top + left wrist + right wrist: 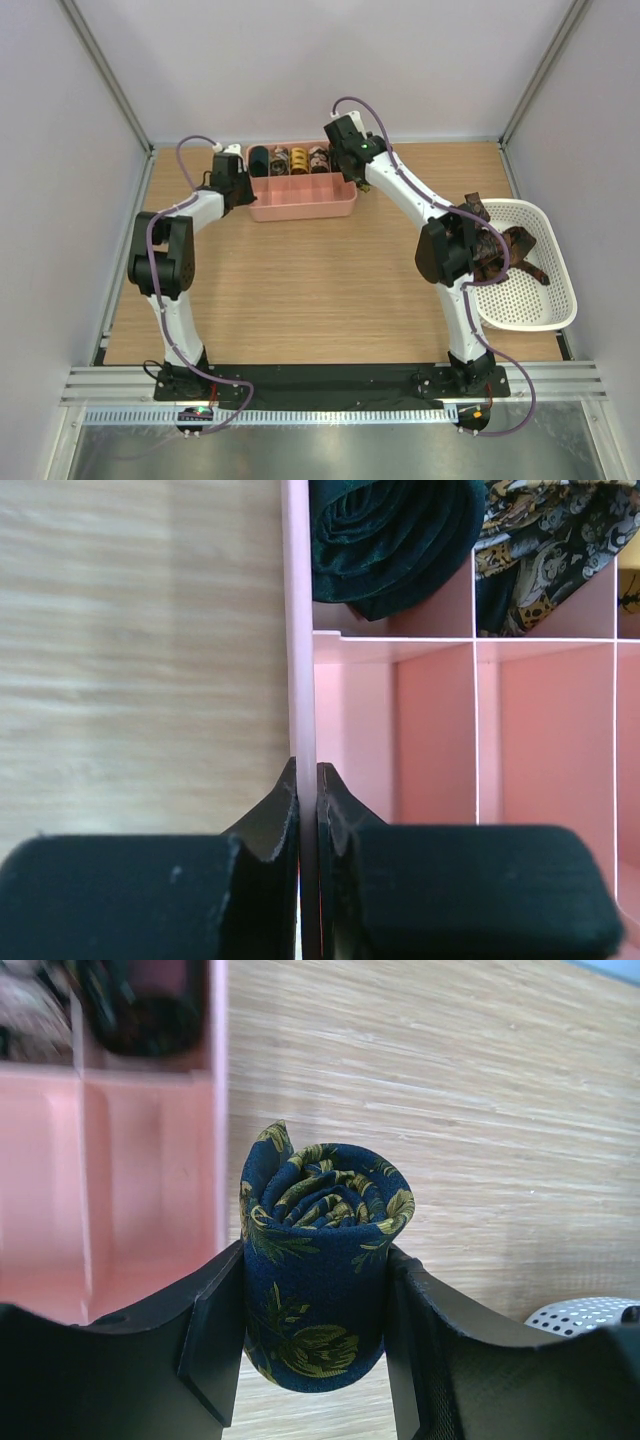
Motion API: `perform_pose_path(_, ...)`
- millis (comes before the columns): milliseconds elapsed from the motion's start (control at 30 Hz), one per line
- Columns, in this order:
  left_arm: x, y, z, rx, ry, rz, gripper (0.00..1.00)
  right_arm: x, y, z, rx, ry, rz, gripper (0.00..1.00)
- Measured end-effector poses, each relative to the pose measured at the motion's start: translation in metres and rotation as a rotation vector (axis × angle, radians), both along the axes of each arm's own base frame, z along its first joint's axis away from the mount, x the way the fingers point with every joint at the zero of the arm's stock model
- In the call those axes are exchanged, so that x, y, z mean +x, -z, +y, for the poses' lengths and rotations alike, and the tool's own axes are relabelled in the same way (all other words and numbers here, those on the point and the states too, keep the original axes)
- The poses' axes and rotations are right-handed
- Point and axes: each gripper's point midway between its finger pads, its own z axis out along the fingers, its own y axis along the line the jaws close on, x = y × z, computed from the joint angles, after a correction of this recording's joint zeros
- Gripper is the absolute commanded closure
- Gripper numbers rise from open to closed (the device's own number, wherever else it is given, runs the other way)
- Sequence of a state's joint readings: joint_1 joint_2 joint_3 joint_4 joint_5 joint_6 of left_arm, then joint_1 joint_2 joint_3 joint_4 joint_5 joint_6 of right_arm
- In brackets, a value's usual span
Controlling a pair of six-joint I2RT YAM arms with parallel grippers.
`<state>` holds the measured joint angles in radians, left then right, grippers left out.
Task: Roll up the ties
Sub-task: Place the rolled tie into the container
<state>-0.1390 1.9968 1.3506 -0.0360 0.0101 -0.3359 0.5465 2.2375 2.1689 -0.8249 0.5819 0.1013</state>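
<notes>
My right gripper [313, 1265] is shut on a navy tie [318, 1250] with yellow-green leaf print, rolled into a coil and held above the wood just right of the pink tray [150, 1160]. From above, that gripper [347, 165] hangs at the tray's far right corner. My left gripper [307, 780] is shut on the tray's left wall [298, 630], one finger inside and one outside. Several coiled ties fill the tray's back row: a dark green one [395, 535], a patterned one [545, 540], a yellow one [299, 160]. The front compartments [430, 730] show only bare pink floor.
A white perforated basket [540, 300] sits at the table's right edge with loose brown and dark ties [505, 250] heaped in it. The right arm's elbow [445, 250] stands beside the basket. Bare wooden table [300, 290] lies between the arms.
</notes>
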Motion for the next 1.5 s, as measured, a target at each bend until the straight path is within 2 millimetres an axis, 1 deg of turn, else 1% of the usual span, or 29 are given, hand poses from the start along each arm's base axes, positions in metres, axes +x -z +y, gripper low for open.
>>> perform_pose_path(133,-0.025,-0.001,-0.017,0.003,0.049,0.019,0.99,0.000,-0.001,0.000,-0.015,-0.014,0.003,0.99)
perform_pose_path(233,-0.036,-0.001,-0.026,0.000,0.074,0.025,0.98,-0.003,0.001,-0.001,-0.019,-0.017,0.015,0.99)
perform_pose_path(300,-0.040,-0.001,-0.030,0.003,0.083,0.028,0.97,-0.005,0.004,0.000,-0.020,-0.022,0.025,0.99)
perform_pose_path(467,-0.045,0.004,-0.032,0.019,0.079,0.036,0.95,-0.018,0.018,-0.004,-0.021,-0.012,0.073,0.99)
perform_pose_path(733,-0.054,0.004,-0.036,0.031,0.069,0.031,0.94,-0.043,0.017,-0.005,0.017,-0.005,0.114,0.99)
perform_pose_path(1300,-0.055,0.005,-0.037,0.050,0.055,0.024,0.95,-0.049,0.016,0.004,0.036,-0.013,0.122,0.99)
perform_pose_path(1400,-0.055,0.005,-0.037,0.051,0.055,0.023,0.95,-0.051,0.011,0.011,0.041,-0.024,0.118,0.99)
perform_pose_path(1500,-0.056,0.005,-0.038,0.050,0.058,0.024,0.95,-0.052,0.005,0.026,0.073,-0.048,0.107,0.99)
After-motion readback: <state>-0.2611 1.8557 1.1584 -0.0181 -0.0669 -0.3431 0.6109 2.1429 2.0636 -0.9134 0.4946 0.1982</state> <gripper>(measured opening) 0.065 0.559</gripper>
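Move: The right hand holds the rolled tie; the container's front-right compartment lies some 7 cm to its left, 2 cm ahead and 11 cm below. The dark rolled tie is in the compartment behind, about 12 cm ahead and 8 cm left of that hand; the rose-patterned one is 5 cm farther left. From the left hand, shut on the container's left wall, the held tie is about 33 cm right, level ahead, 9 cm higher; the teal tie is 14 cm ahead and 3 cm right. Back and to the right goes the left hand, still pinching the container's left wall, dragging the container some 7 cm towards the held tie, mostly early on, then holding. The right hand sinks about 2 cm and draws back 5 cm, tipping its fingers down slightly; last it swings 2.5 cm left over the front-right compartment, rising a little and keeping its grip on the tie. ##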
